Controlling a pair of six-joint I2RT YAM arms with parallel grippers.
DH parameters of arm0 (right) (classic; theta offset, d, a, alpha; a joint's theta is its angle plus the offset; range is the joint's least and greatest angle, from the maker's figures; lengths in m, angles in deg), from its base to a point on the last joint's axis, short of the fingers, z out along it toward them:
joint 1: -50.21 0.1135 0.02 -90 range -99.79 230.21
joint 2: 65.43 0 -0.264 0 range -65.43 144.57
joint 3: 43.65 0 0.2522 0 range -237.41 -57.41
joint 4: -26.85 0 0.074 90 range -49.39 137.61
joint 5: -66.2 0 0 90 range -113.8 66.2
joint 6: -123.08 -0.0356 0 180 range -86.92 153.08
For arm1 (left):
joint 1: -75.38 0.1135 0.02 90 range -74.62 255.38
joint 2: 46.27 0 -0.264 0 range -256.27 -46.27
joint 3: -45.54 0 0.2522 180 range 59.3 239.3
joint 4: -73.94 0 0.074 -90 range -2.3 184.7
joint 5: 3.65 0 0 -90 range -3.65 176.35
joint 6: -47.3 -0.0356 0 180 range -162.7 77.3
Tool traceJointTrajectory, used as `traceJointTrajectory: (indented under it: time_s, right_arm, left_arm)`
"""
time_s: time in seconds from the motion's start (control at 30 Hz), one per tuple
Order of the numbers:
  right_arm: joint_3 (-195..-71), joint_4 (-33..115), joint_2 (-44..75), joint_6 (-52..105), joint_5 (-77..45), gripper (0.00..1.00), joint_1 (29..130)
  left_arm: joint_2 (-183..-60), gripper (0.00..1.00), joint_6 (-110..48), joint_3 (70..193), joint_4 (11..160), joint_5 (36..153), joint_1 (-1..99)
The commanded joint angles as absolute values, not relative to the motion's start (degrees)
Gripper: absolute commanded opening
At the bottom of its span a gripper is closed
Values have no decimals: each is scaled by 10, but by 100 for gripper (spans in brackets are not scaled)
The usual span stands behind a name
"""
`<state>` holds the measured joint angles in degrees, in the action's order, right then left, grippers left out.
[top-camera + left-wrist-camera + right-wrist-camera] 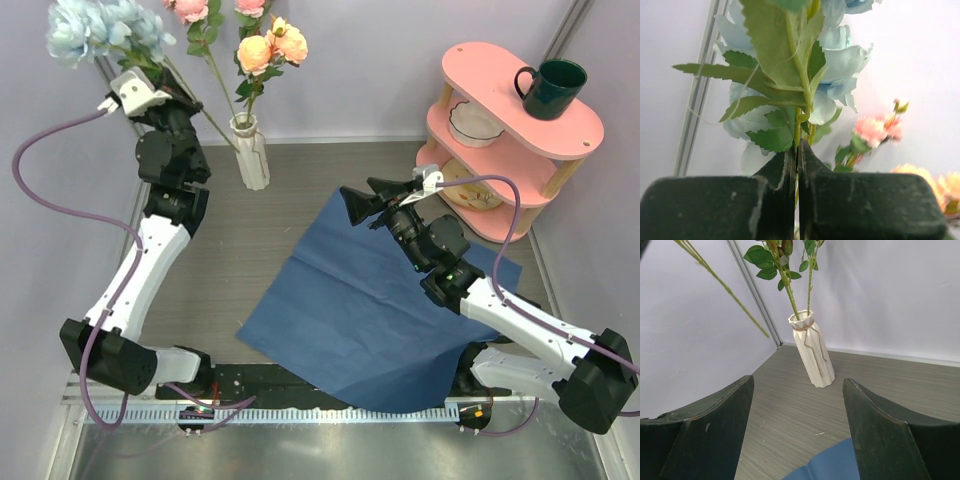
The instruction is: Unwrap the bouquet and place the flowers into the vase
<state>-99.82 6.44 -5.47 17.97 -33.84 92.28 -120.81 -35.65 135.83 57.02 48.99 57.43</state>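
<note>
The cream ribbed vase (250, 152) (813, 353) stands at the back left and holds pink roses (192, 10) and peach roses (272, 46). My left gripper (183, 97) (798, 150) is raised up and left of the vase, shut on the green stem of a pale blue flower (95, 25) (840, 65). That stem slants down toward the vase mouth; in the right wrist view its tip ends left of the rim. The blue paper wrap (370, 310) (825, 467) lies spread flat on the table. My right gripper (352, 205) (797, 381) hovers open and empty over the wrap's far edge, facing the vase.
A pink three-tier shelf (520, 110) stands at the back right, with a dark green mug (550, 88) on top and a white bowl (475, 122) on the middle tier. Pale walls close off the back and left.
</note>
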Motion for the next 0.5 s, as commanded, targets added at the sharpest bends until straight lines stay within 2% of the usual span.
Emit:
traceJointTrajectory:
  time_s: [0.0, 0.47]
  right_arm:
    - [-991, 34, -66, 188, -351, 77, 915]
    - [-985, 18, -49, 181, -331, 77, 906]
  left_arm:
    - [-1239, 0, -367, 1438, 495, 489, 584]
    - [-1366, 0, -454, 1516, 364, 507, 583]
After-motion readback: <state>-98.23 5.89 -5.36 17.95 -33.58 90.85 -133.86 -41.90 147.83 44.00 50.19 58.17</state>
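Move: The left hand already holds the blue flowers, high up; the vase stands about 11 cm ahead of it and 9 cm to its right, its middle some 40 cm lower. Of the flowers in the vase, the pink roses are roughly 12 cm ahead and 5 cm right of this hand, about level with it, and the orange roses 8 cm ahead, 16 cm right and slightly lower. From the right hand the vase is some 23 cm ahead, 19 cm left and 25 cm down. Straight up first by about 5 cm, then forward by some 4 cm while beginning to sink slightly, the left hand carries the blue flowers in towards a place above the vase. As it rises, the wrist tips the fingers up by roughly 10 degrees; they stay shut on the stems. ##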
